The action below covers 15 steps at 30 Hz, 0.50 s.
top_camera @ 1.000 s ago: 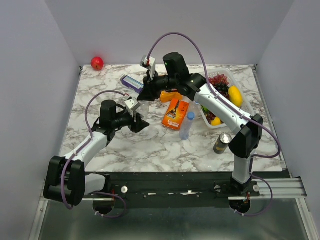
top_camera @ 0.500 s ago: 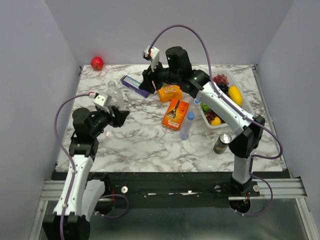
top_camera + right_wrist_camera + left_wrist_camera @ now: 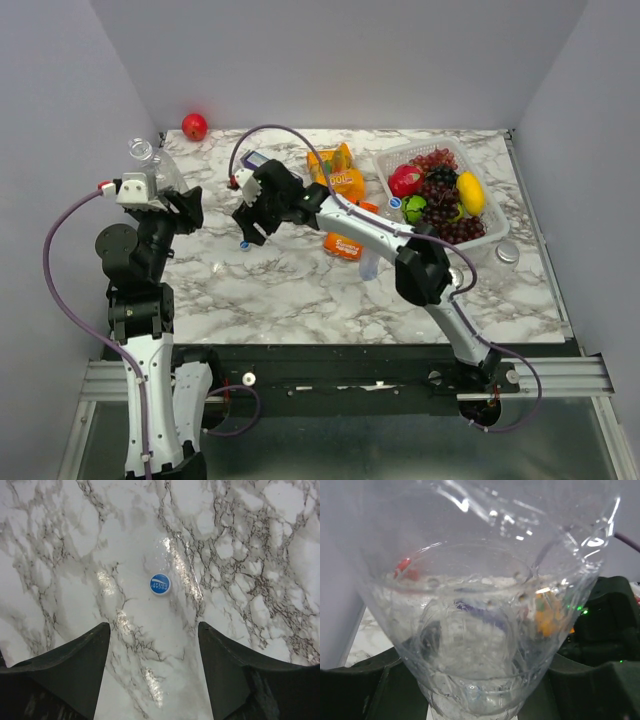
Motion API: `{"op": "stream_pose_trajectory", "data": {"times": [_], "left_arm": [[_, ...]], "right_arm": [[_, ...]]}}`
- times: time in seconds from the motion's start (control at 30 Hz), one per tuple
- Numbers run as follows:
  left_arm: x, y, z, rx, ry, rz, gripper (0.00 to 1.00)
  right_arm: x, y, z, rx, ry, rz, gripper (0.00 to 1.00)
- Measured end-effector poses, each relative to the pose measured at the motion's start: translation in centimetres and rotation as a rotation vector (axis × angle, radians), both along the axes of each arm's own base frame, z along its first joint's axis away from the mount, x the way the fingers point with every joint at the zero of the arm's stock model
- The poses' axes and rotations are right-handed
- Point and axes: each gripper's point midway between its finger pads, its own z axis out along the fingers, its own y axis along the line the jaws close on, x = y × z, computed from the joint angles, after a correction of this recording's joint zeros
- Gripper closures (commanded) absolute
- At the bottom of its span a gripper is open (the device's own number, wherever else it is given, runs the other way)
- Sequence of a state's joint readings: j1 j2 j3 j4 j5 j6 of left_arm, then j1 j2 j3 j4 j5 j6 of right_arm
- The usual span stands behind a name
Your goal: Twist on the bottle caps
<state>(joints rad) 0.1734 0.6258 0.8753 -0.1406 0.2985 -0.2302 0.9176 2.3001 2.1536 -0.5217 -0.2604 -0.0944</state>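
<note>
My left gripper (image 3: 170, 192) is raised over the table's left edge, shut on a clear bottle (image 3: 148, 160) whose open neck points up and away. In the left wrist view the bottle (image 3: 480, 605) fills the frame, with dark fingers (image 3: 355, 690) at both sides. A blue cap (image 3: 243, 243) lies on the marble left of centre. My right gripper (image 3: 250, 222) hovers just above it, open. In the right wrist view the cap (image 3: 160, 584) lies flat ahead of the gripper (image 3: 152, 627), touching nothing. A second clear bottle (image 3: 370, 265) shows partly under the right arm.
A red ball (image 3: 194, 126) sits at the back left corner. Orange packets (image 3: 340, 172) and a purple packet (image 3: 254, 159) lie behind the right arm. A clear basket (image 3: 497, 228) of fruit stands at the right, with a silvery can top (image 3: 508, 252) beside it.
The left arm pulled back and up to the left edge with the bottle. The right arm swung left and down over the blue cap, and its jaws opened.
</note>
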Motion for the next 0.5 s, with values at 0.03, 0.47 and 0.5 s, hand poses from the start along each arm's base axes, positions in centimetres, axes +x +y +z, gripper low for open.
{"op": "stream_pose_trajectory", "data": {"times": [0.03,0.47,0.5], "left_arm": [[0.0,0.1,-0.2,-0.007,0.011,0.004,0.87],[-0.3,0.4,-2.0,-0.043,0.086,0.010,0.87],[-0.4,0.4,-2.0,-0.044,0.087,0.010,0.87]], "right_arm": [[0.0,0.4,-0.9,-0.014,-0.003,-0.005,0.21],[1.7,4.2,-5.3,-0.027,-0.010,-0.074,0.24],[1.8,4.2,-5.7,-0.030,-0.006,-0.078,0.25]]}}
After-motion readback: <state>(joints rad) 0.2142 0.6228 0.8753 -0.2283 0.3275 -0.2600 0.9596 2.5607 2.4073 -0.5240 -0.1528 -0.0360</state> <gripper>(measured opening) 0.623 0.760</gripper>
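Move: The blue cap lies flat on the table about 4 cm to the left of my open right hand, 1 cm ahead and some 12 cm below. The long purple box is roughly 19 cm beyond the cap and 7 cm to its right; the red-orange snack bag is about 25 cm to the cap's right and 4 cm farther out. From my raised left hand, the cap is about 5 cm ahead, 8 cm right and 34 cm below. I bring my right hand down towards the blue cap, sinking nearly 6 cm while carrying the open fingers about 4 cm left and a little forward, until they hang over the cap, still clear of it. My left hand keeps its grip on the clear bottle and eases down about 2 cm, its fingers tipping down some 5 degrees. ##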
